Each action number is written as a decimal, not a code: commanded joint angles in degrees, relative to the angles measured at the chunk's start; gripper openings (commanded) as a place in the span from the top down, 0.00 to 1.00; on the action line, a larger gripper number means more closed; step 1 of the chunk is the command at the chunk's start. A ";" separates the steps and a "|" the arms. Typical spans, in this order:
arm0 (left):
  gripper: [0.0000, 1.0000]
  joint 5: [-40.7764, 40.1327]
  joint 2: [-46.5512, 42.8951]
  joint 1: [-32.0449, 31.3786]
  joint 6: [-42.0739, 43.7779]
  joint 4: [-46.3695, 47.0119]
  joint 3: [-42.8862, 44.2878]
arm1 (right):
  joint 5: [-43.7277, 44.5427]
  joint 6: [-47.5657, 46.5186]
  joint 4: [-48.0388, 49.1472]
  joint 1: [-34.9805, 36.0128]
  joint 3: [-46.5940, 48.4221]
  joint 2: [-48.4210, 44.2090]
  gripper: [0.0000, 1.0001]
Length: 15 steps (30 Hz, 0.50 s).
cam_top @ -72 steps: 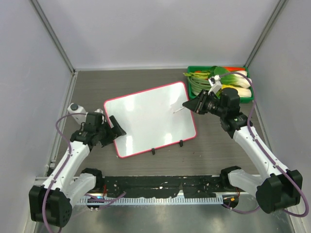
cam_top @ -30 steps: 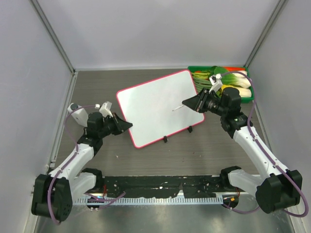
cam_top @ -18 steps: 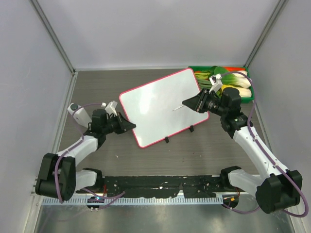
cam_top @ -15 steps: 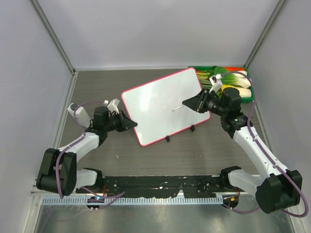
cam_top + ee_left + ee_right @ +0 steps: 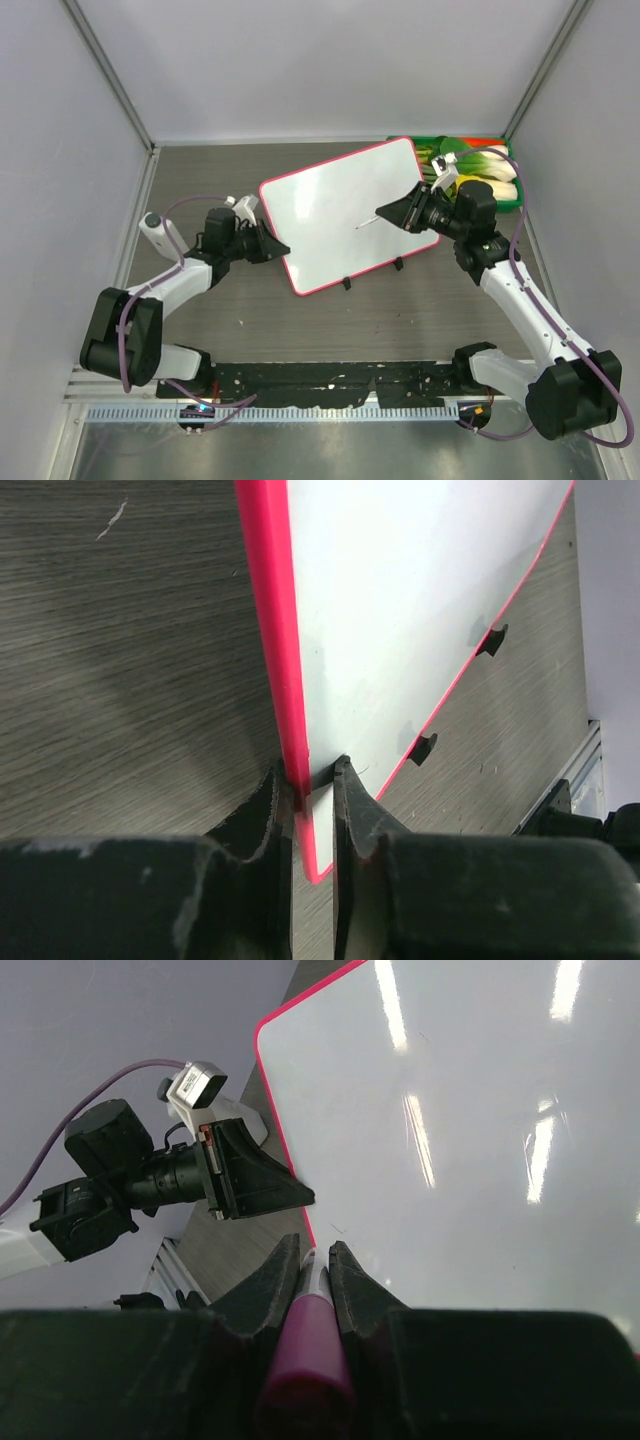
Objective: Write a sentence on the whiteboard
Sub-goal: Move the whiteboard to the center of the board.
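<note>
The whiteboard (image 5: 345, 210), white with a pink frame and two black clips (image 5: 347, 284) on its near edge, lies slanted on the table. My left gripper (image 5: 279, 248) is shut on its left edge; in the left wrist view the jaws (image 5: 312, 776) pinch the pink frame of the whiteboard (image 5: 400, 600). My right gripper (image 5: 384, 214) is shut on a pink marker (image 5: 368, 223) whose tip points at the board's right half. The right wrist view has the marker (image 5: 305, 1360) between the fingers over the glossy whiteboard (image 5: 480, 1130). No sentence is in view on it.
A green tray (image 5: 505, 146) of vegetables stands at the back right, and the board's far corner reaches its edge. Grey walls close in the table on the left, the back and the right. The arm bases sit on a black rail (image 5: 330, 380) at the near edge.
My left gripper has pulled the whiteboard to the right and turned it, so its far corner now reaches the green tray. The right gripper and the marker have stayed in place.
</note>
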 commanded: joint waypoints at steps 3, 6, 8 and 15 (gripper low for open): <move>0.71 -10.77 0.12 -1.06 5.64 -6.44 0.88 | 0.16 -0.59 2.12 -0.34 0.22 -2.52 0.98; 0.60 -12.80 -1.28 -1.06 5.20 -7.50 0.97 | 0.25 -0.77 1.94 -0.33 0.31 -2.79 0.99; 0.50 -14.11 -2.08 -1.06 4.93 -8.64 1.49 | 0.25 -0.94 1.68 -0.42 0.31 -2.87 0.99; 0.32 -18.07 -4.01 -1.06 5.11 -13.74 3.25 | 0.25 -0.94 1.59 -0.34 0.31 -2.96 0.98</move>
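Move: The whiteboard's left edge, a little nearer than halfway along it, is already in the left fingers; its middle lies about 16 cm to the right of that hand and 8 cm farther out, barely lower. The nearer-left black clip is some 15 cm to the right and 9 cm back, the white bottle roughly 25 cm to the left, about level. From the pen-holding right hand, the whiteboard's middle is about 8 cm ahead, 7 cm left and 17 cm below. The whiteboard's left edge is let go: the left fingers open from nearly shut to about two-thirds wide while the hand backs off some 3 cm to the left and sinks about 2 cm, rolling around 10 degrees so its left side rises. The left-hand finger comes clear of the rim; the other stays close over the white face. ##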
